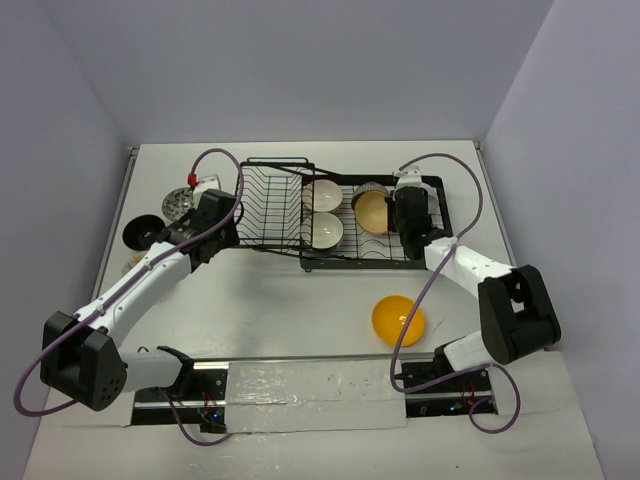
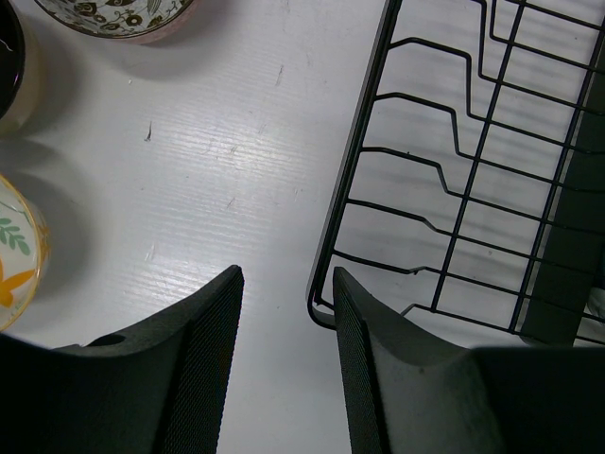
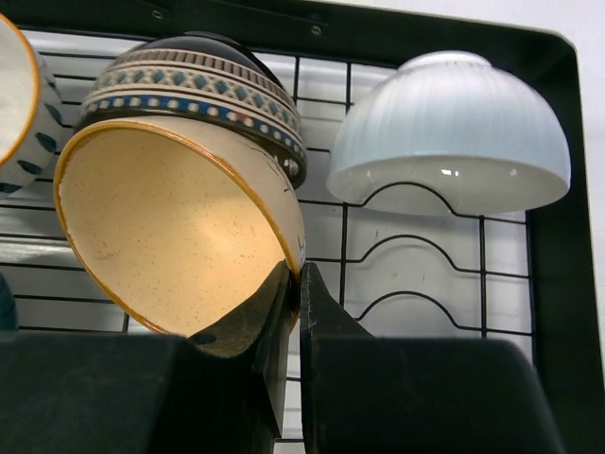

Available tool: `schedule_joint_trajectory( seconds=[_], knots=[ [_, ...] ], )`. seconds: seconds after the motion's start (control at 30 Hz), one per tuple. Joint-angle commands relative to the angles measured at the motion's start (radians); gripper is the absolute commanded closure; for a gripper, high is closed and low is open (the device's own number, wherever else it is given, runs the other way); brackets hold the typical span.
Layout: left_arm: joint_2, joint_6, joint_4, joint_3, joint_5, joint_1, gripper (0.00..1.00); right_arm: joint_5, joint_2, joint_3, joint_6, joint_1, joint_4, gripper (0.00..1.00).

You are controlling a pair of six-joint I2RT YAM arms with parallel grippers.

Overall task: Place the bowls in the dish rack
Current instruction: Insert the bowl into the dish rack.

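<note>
The black wire dish rack [image 1: 272, 243] stands mid-table, and several bowls sit on its flat section. My right gripper [image 3: 301, 284] is shut on the rim of a tan speckled bowl [image 3: 161, 227], which stands tilted on edge against a patterned bowl [image 3: 189, 76]. A white ribbed bowl [image 3: 454, 123] lies upside down to the right of them. From above, the right gripper [image 1: 395, 215] is beside the tan bowl [image 1: 372, 211], and two white bowls [image 1: 322, 230] lie further left. An orange-yellow bowl [image 1: 398, 320] sits on the table. My left gripper [image 2: 284, 322] is open and holds nothing, just off the rack's corner [image 2: 326, 312].
Left of the rack stand a black bowl [image 1: 140, 233] and a floral bowl [image 1: 180, 203]. The left wrist view also shows a yellow-flowered bowl [image 2: 14, 251] at its left edge. Walls close the table's back and sides.
</note>
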Motion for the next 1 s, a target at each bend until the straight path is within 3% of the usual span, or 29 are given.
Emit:
schedule_joint_trajectory(
  seconds=[0.0, 0.4, 0.83, 0.97],
  knots=[
    [0.010, 0.019, -0.033, 0.003, 0.061, -0.006, 0.52, 0.083, -0.042, 0.107, -0.047, 0.050, 0.031, 1.00],
    [-0.011, 0.023, -0.032, 0.003, 0.068, -0.006, 0.52, 0.332, -0.029, 0.211, -0.172, 0.171, -0.134, 1.00],
    [-0.059, 0.026, -0.033, 0.004, 0.065, -0.026, 0.51, 0.490, -0.023, 0.303, -0.295, 0.249, -0.308, 1.00],
    [-0.081, 0.029, -0.030, 0.000, 0.056, -0.029, 0.50, 0.553, -0.042, 0.285, -0.355, 0.275, -0.288, 1.00]
  ],
)
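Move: The right hand already holds the cream bowl by its right rim, the bowl's middle about 6 cm to its left. The rack slot it is meant for lies some 6 cm left, about level ahead and 5 cm below. The brown patterned bowl is 6 cm left and 4 cm ahead, and the white bowl 7 cm right and 3 cm ahead, both about 5 cm lower. From the left hand that slot is roughly 29 cm right and 4 cm ahead, 9 cm lower. Keeping the cream bowl's right rim pinched, the right hand lifts it some 6 cm up from the rack floor. It first swings a couple of centimetres left, then comes partly back right while easing 2 cm towards the base. All the way the wrist rolls steadily, about 30 degrees, left side down, tipping the bowl's free side towards the rack. ##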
